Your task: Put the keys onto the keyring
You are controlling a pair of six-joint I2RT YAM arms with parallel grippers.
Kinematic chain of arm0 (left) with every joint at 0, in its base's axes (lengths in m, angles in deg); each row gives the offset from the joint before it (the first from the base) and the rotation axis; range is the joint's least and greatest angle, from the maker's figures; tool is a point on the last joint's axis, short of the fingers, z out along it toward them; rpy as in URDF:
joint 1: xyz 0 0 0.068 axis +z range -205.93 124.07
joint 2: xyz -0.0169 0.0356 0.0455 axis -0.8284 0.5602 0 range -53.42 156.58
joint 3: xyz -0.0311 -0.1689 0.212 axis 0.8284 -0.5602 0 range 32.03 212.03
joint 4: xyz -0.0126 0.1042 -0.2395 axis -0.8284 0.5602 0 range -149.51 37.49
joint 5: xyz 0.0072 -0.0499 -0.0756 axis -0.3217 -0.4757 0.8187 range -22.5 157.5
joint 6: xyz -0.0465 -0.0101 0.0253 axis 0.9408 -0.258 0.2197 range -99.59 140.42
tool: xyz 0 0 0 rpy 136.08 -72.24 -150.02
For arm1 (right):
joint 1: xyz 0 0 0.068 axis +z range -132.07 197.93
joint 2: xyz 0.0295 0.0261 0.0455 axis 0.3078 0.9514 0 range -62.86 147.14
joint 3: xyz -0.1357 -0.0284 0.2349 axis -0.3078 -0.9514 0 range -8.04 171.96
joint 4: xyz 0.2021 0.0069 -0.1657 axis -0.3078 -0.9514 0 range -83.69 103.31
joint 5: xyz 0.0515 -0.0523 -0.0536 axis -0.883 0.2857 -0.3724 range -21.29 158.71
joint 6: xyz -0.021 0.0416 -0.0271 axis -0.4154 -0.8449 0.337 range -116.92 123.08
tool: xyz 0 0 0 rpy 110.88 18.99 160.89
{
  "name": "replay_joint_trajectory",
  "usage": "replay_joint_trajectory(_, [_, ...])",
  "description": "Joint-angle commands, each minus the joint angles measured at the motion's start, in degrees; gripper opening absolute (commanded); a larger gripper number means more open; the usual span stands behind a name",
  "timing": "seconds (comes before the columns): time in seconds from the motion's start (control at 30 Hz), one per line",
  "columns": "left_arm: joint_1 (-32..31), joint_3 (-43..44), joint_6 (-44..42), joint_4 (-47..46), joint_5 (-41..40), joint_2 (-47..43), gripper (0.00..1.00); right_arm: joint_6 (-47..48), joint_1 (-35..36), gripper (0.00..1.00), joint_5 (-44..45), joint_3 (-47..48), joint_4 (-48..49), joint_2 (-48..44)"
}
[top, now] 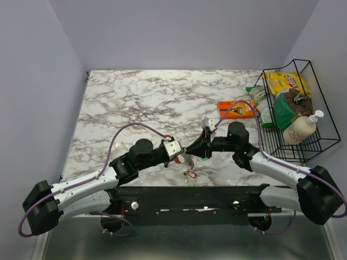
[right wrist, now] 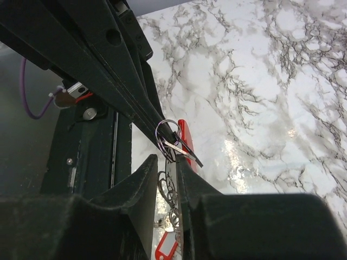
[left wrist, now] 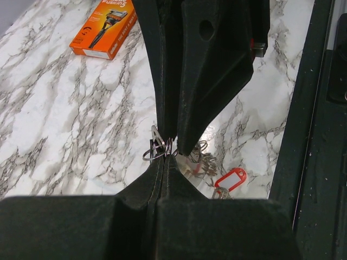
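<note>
The keyring (left wrist: 154, 150) is a thin metal loop pinched at the tip of my left gripper (left wrist: 165, 156), which is shut on it. It hangs well above the table near the front middle (top: 179, 153). My right gripper (right wrist: 167, 161) meets it head-on, its jaws a narrow gap apart with a thin metal key (right wrist: 181, 149) at their tips, its blade lying against the keyring (right wrist: 168, 131). Below them on the marble lies a bunch of keys with a red tag (left wrist: 230, 179), which also shows in the top view (top: 188, 174) and through the right jaws (right wrist: 165, 246).
An orange razor packet (top: 237, 108) lies at the back right. A black wire basket (top: 295, 108) with a chip bag and a bottle stands at the right edge. The black mounting rail (top: 190, 197) runs along the near edge. Purple cables arc over both arms.
</note>
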Motion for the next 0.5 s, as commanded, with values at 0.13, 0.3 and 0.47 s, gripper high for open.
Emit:
replay_joint_trajectory(0.13, [-0.5,2.5,-0.3,-1.3,1.3,1.2,0.00,-1.1,-0.1,0.03,-3.0,2.6,2.0,1.6])
replay_joint_trajectory(0.3, [-0.7,2.7,0.3,-1.1,0.7,1.7,0.05,-0.7,-0.2,0.01,-2.7,2.6,1.3,1.1])
replay_joint_trajectory(0.47, [-0.7,4.2,5.8,2.9,-7.9,0.9,0.64,-0.5,-0.2,0.01,-2.2,2.5,0.9,0.5])
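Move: The keyring is pinched in the left fingertips, practically at the left hand point; it lies about 1 cm to the left of the right hand, level and neither ahead nor back. The red-headed key hangs some 6 cm below the left hand and 1 cm back. The red tag is roughly 3 cm back and 10 cm below the right hand. A small green piece lies on the table about 8 cm to the right hand's right, 2 cm farther out and 15 cm below. Easing forward only about half a centimetre, the right hand closes its partly open fingers fully and pinches the keyring at the left fingertips. Once they are shut, the left hand, almost still, opens to nearly half its range and lets go of the ring. ##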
